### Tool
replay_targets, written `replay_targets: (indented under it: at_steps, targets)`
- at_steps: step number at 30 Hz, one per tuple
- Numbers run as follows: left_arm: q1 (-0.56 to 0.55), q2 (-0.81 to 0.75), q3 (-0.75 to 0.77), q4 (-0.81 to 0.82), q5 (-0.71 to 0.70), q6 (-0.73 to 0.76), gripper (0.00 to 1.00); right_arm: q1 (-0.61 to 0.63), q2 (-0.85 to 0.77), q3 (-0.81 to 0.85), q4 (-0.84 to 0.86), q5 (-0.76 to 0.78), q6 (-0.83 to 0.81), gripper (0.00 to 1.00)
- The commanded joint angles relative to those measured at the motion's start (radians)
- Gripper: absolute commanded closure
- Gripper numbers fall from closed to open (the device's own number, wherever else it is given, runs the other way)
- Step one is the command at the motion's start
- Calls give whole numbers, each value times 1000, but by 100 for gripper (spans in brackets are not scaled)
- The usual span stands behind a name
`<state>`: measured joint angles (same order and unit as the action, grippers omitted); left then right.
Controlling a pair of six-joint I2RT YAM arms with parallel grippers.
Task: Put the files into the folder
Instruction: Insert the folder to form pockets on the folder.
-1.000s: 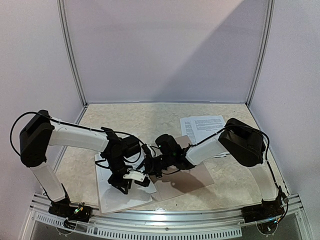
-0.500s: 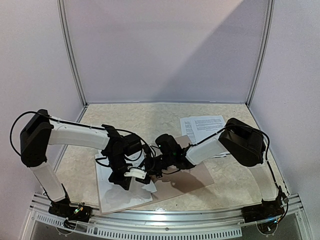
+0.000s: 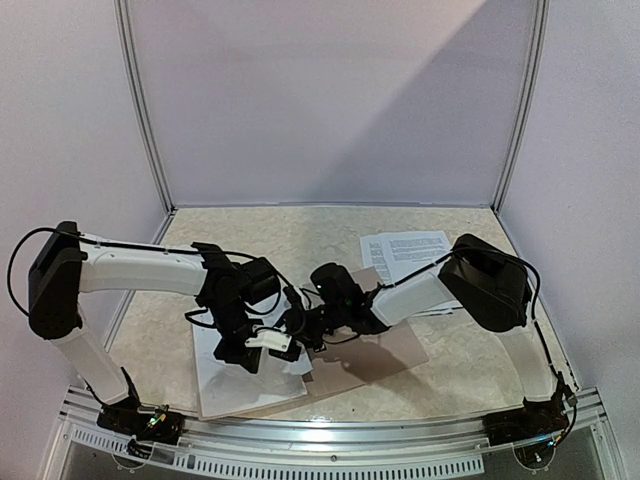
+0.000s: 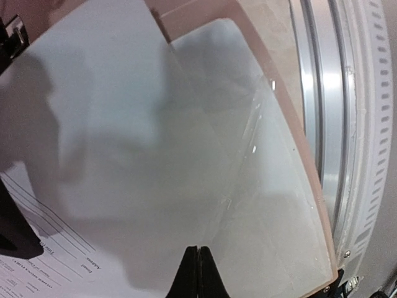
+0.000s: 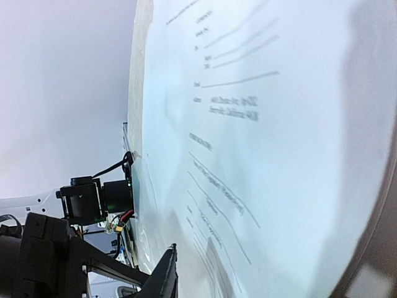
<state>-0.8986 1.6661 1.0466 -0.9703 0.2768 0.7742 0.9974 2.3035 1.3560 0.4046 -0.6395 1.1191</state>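
Observation:
The taupe folder (image 3: 385, 355) lies open near the table's front edge. White files (image 3: 240, 390) rest on its left half. My left gripper (image 3: 285, 350) pinches the clear sleeve of the top one. In the left wrist view its fingertips (image 4: 198, 257) press together at the edge of a glossy sleeved file (image 4: 155, 155), with the folder's rim (image 4: 198, 11) beyond. My right gripper (image 3: 300, 330) sits close beside it. The right wrist view shows only one finger (image 5: 166, 276), a little way off a printed file (image 5: 260, 155) that fills the view. More files (image 3: 405, 255) lie at the back right.
A metal rail (image 3: 330, 435) runs along the table's front edge, also seen in the left wrist view as the rail (image 4: 322, 93). White booth walls close in the back and both sides. Both arms reach inward over the folder and nearly meet.
The left jaws have shut at the file's edge, and that arm has risen slightly. The right arm has barely moved; its visible finger now stands off the sheet.

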Motion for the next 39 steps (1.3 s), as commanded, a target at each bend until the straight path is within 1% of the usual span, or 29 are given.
replay_targets:
  at_steps: [1, 3, 5, 6, 10, 15, 19, 23, 30, 39]
  targets:
    - [-15, -2, 4, 23, -1, 4, 100, -2, -24, -24, -27, -22, 12, 80]
    - [-16, 0, -1, 30, -2, 0, 100, 0, -33, -44, -28, -25, 16, 90]
    - [-16, 3, -3, 37, -5, -1, 100, 4, -40, -49, -32, -34, 17, 98]
    - [-16, 4, -3, 40, -5, -1, 100, 7, -41, -46, -32, -40, 15, 100]
    - [-16, 4, -6, 46, -2, 3, 100, 11, -34, -25, -8, -1, 11, 100]
    - [-16, 4, -14, 43, 0, 10, 100, 10, -2, 43, 26, 72, 13, 100]
    - [-16, -6, -26, 46, 0, 22, 100, 11, 56, 111, 44, 87, 11, 100]
    - [-16, -14, -33, 49, -12, 28, 100, 14, 87, 136, 47, 101, 6, 100]
    - [-16, -16, -37, 61, -37, 30, 100, 23, 83, 94, 5, 96, 18, 100]
    - [-11, -44, -32, 75, -55, 16, 100, 55, 46, 76, -41, -12, 3, 100]
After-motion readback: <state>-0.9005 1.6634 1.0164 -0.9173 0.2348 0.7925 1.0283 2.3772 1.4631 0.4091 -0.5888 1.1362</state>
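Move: My right fingertips are at the file's right edge, the edge about 2 cm to their right and 2 cm below. The file's near right corner is about 11 cm back and 4 cm right of them, and the folder's clip about 4 cm back and 6 cm right. From my left hand, that edge lies some 9 cm ahead, 11 cm right and 3 cm below. My right fingers shut from a small opening at the file's right edge. I swing this hand about 5 cm forward, left and up with the paper, then bring it down and slightly back, ending nearer my left hand. My left fingers stay shut on the clear pocket film and keep it raised, sinking barely a centimetre. ##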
